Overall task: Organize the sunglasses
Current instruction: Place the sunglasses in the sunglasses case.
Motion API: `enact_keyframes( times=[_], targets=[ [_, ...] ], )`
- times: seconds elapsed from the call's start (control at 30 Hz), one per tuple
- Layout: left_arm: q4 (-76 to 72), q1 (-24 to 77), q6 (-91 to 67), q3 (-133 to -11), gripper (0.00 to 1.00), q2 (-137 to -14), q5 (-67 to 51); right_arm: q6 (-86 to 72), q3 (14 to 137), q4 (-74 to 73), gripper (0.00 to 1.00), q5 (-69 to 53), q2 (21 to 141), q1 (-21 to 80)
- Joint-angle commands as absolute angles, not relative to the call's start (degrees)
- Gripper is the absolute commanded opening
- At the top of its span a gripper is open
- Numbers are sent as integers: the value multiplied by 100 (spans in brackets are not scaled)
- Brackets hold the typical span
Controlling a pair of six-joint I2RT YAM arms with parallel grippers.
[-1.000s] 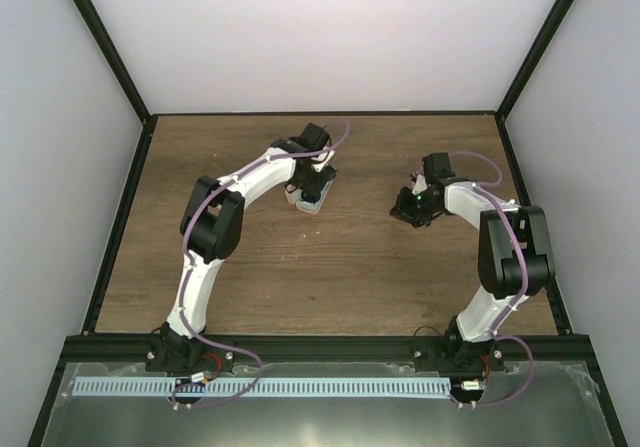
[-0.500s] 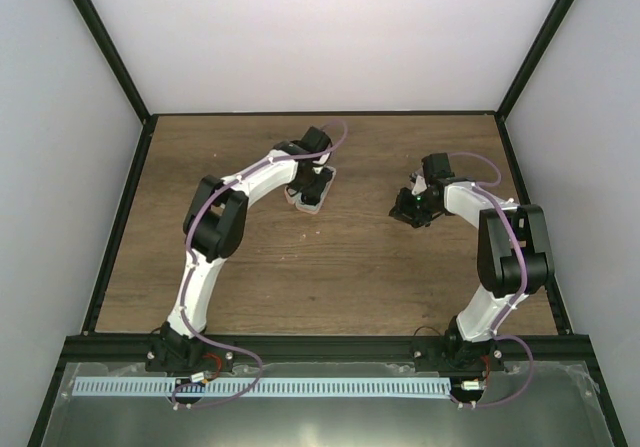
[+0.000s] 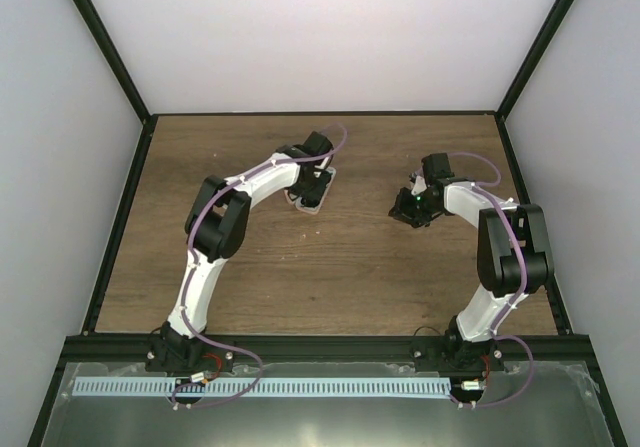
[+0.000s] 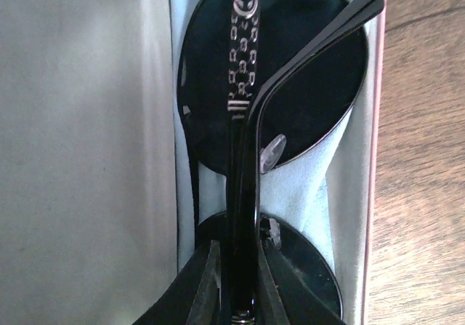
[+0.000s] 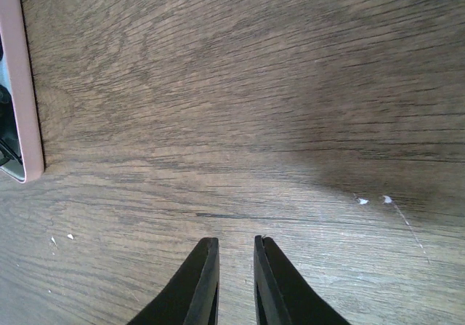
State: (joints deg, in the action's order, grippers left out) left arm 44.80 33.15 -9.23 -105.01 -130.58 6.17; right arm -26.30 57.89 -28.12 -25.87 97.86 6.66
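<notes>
The black sunglasses (image 4: 290,85) lie folded in the open pink case (image 4: 376,121), on top of the light blue cloth (image 4: 305,187). My left gripper (image 4: 240,281) is shut on the sunglasses' black temple arm near the bridge, low over the case. In the top view the left gripper (image 3: 314,182) hides most of the case (image 3: 310,203). My right gripper (image 5: 236,267) is empty, with its jaws nearly together, just above the wood. It sits right of the case in the top view (image 3: 405,207). The case's pink rim (image 5: 18,85) shows at the left edge of the right wrist view.
The case's pale lid lining (image 4: 87,158) fills the left of the left wrist view. The wooden table (image 3: 330,267) is ringed by a black frame and white walls. Small white specks (image 5: 374,200) lie on the wood.
My left gripper has shifted slightly toward the front over the case. The right arm has not moved.
</notes>
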Motion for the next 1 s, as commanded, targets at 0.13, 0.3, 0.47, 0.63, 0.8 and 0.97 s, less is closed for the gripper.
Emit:
enact_keyframes(
  times=[0.13,0.3,0.47,0.63,0.8,0.97],
  targets=[
    [4531,3357,-836,-10128,24,-12890,811,-2527,5862,-2745,16,-2688,9844,624],
    [4496,3374,-827,-10049,28,-12692,747,-2538,5880,-2729,16,-2700,9844,620],
    [4539,3397,-808,-10112,30,-12632,737,-2542,5886,-2733,16,-2720,9851,624],
    [4544,3427,-806,-10154,31,-12564,738,-2545,5889,-2742,16,-2726,9835,624],
    [4564,3449,-803,-10257,45,-12444,730,-2541,5897,-2736,16,-2755,9850,624],
    [4588,3454,-798,-10342,46,-12410,777,-2541,5924,-2744,16,-2780,9862,624]
  ],
)
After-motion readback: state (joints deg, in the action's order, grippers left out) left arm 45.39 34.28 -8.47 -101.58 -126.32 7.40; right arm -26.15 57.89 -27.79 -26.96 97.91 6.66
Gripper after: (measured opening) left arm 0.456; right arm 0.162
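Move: The sunglasses lie in the open case, and my left fingers, nearly shut, still stand astride their folded temple. The middle of the sunglasses is about 3 cm ahead, 1 cm right and 1 cm below. The case's tray centres about 2 cm ahead and 1 cm right, its open lid some 2 cm ahead and 6 cm left. From my idle right hand the sunglasses lie about 10 cm ahead, 19 cm left and 4 cm lower. I open my left fingers in stages and let go of the sunglasses' folded temple. As they spread, I ease the hand back and a little left, dipping slightly, then lift it away from the tray by a good 2 cm, ending about 1.5 cm back from where it was, fingers roughly half open and still pointing down. ##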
